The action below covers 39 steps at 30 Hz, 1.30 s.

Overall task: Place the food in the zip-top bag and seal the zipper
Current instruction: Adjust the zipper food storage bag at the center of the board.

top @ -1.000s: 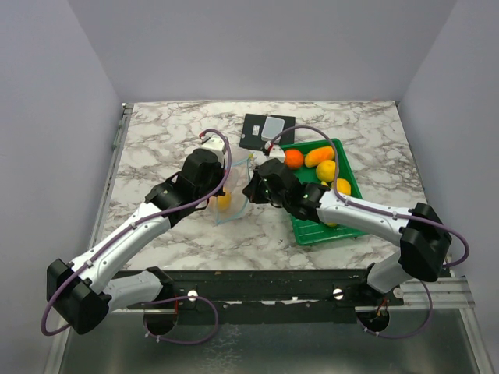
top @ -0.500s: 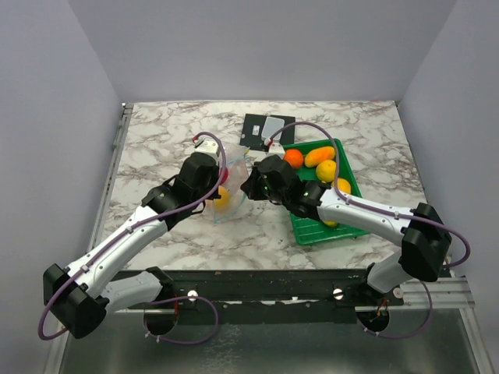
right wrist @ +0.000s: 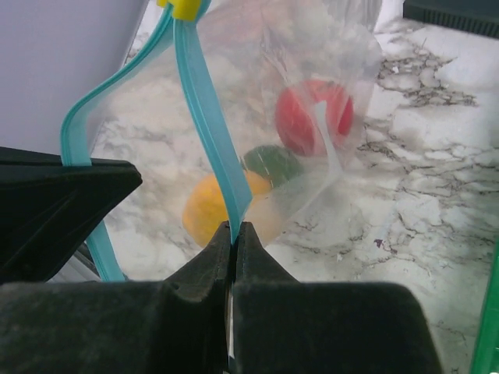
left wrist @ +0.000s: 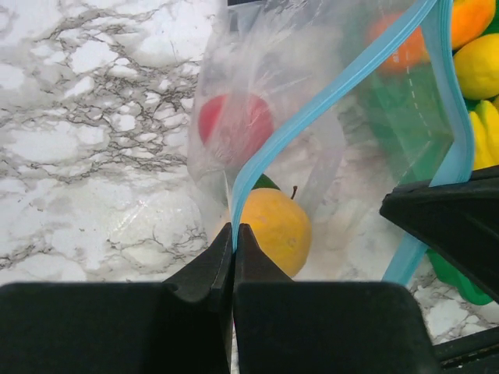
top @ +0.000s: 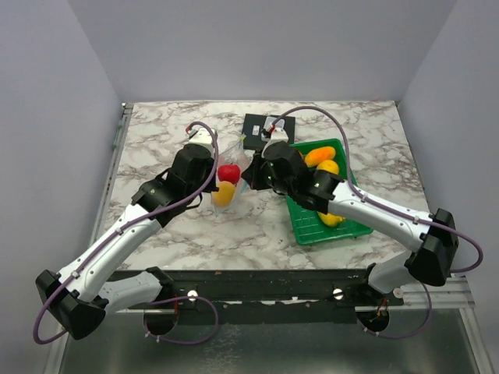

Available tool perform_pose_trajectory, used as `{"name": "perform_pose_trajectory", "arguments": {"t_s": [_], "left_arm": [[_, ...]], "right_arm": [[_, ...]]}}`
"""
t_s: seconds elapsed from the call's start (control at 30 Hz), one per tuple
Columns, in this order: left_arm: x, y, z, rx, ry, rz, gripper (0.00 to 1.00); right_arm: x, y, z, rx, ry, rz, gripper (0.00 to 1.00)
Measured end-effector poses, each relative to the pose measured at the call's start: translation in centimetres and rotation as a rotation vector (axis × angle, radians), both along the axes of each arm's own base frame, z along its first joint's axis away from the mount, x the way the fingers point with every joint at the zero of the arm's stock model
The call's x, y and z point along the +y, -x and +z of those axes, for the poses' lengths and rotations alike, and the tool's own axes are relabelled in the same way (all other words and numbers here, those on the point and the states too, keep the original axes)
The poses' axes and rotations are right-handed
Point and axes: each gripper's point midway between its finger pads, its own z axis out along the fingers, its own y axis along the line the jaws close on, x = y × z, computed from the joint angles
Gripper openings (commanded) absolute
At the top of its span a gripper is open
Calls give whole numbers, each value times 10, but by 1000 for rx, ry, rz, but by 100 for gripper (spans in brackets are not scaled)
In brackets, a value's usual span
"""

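The clear zip-top bag [top: 234,181] hangs between my two grippers over the marble table. Inside it lie a red fruit [left wrist: 234,128], an orange-yellow fruit [left wrist: 274,226] and a green one [right wrist: 273,164]. The light-blue zipper [left wrist: 335,89] runs open in a loop, with a yellow slider [right wrist: 183,8] at its far end. My left gripper [left wrist: 234,234] is shut on one side of the zipper strip. My right gripper [right wrist: 234,230] is shut on the other side [right wrist: 207,117]. More food stays in the green tray: an orange piece [top: 316,155], a yellow round one [top: 328,167] and the banana bunch [top: 333,220].
The green tray [top: 312,227] sits right of the bag, partly under my right arm. A black flat object [top: 256,128] with a pale card lies at the back centre. White walls enclose the table on three sides.
The left gripper has closed onto the zipper strip. Both grippers and the bag have shifted toward the back of the table, and the red fruit now shows plainly in the bag.
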Motion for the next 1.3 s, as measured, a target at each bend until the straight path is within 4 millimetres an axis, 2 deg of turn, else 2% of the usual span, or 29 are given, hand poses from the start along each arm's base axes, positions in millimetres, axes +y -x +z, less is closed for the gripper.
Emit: {"name": "perform_pose_trajectory", "arguments": {"t_s": [0.1,0.33,0.5,0.63,0.73,0.83,1.0,1.13,1.2,1.3], "left_arm": [[1,1,15,-14,11,-1,0],[0,11,43,-10,37,-36,0],[-5,22,65,-4,73,-87,0],[-9,29,66,18,84,-121,0],[-9,31,55,47,72,-124,0],[-9,31,31,86,52,-117,0],[-9,30,-38,209,-13,-86,0],[-10,28,-79,288,-62,-61,0],[-11,26,-90,309,-76,-53,0],[-13,23,-92,305,-72,-49,0]], "right_arm": [[-5,2,25,-35,0,15,1],[-15,13,59,-59,44,76,1],[-20,26,69,-38,86,139,0],[-22,36,65,-11,113,185,1],[-23,38,56,12,143,199,1],[-20,35,40,39,178,201,1],[-23,22,-15,120,255,181,0],[-35,13,-58,194,322,150,1],[-39,10,-64,208,331,138,1],[-39,9,-56,191,314,135,1]]}}
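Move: The left hand pinches one zipper edge of the bag; the yellow fruit inside lies about 4 cm ahead, 4 cm right and 9 below it, the tomato some 9 cm ahead, 5 cm right and 10 below. From the right hand on the other edge, the yellow fruit is roughly 3 cm ahead, 6 cm left and 9 below, the tomato 8 ahead, 5 left and 10 below. Still pinching the zipper edges, both hands lift up and slightly back 7 cm, then plunge some 15 cm. ##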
